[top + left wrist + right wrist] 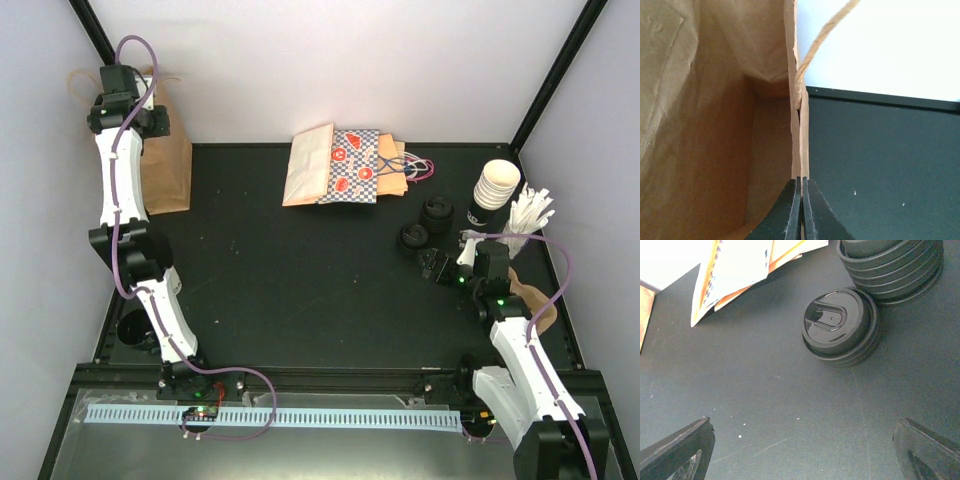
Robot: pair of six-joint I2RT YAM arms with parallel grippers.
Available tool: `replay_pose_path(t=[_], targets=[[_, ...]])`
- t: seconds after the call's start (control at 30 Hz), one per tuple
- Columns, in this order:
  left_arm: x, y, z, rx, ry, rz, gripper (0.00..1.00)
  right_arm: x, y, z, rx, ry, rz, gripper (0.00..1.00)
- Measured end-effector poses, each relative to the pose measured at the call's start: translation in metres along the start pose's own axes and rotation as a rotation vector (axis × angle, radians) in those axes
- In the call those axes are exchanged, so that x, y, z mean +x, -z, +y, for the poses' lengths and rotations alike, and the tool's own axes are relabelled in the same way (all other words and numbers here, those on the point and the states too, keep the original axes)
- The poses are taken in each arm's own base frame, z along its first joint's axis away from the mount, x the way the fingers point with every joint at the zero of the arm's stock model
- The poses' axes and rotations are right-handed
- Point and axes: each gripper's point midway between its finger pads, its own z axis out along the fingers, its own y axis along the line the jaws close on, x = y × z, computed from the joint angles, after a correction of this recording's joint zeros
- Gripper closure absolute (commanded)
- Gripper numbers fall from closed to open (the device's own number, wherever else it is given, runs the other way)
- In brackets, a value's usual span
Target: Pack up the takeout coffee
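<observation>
The takeout coffee is out of view; no capped cup shows plainly. A stack of uncapped cream cups (497,185) with a dark base stands at the right. At the far left stands an upright brown paper bag (165,165), and my left gripper (150,120) is over its rim. In the left wrist view that gripper (801,179) is shut on the bag's thin wall (800,150), with the bag's inside (715,125) to its left. My right gripper (450,258) is open well above the table, short of two stacks of black lids (415,237). The nearer lid stack (840,325) lies ahead of the right gripper (802,440).
Flat paper bags (340,165), some patterned, lie at the back centre. A taller lid stack (890,260) sits behind the nearer one. White stirrers (528,215) and a brown item (538,300) are at the right edge. A dark round thing (135,330) sits by the left arm's lower link.
</observation>
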Motion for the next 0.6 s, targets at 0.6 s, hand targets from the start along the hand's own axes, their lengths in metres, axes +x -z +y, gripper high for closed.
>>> replay_pose_path(t=[0.6], targets=[[-0.036, 0.148, -0.097, 0.182, -0.119, -0.219, 0.98, -0.003, 0.004, 0.005, -0.019, 0.008, -0.019, 0.0]])
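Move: The kraft bag, its right-hand rim already pinched near the near corner by the left fingers, has its middle about 6 cm ahead, 8 cm left and 15 cm below that hand. From the same hand, the folded paper bags are level with it and some 46 cm right, 23 cm lower; the left cup stack sits about 29 cm back, 3 cm right and 24 cm lower. From the idle right hand the kraft bag is roughly 33 cm ahead, 88 cm left and 2 cm higher. The kraft bag is hauled by its rim up and away from the left edge of the table: the left hand keeps its fingers shut on the paper and goes about 12 cm up and 12 cm right, towards the folded paper bags, while drawing some 7 cm back, slow at first, then quick. The wrist tilts up a little and swings clockwise. ##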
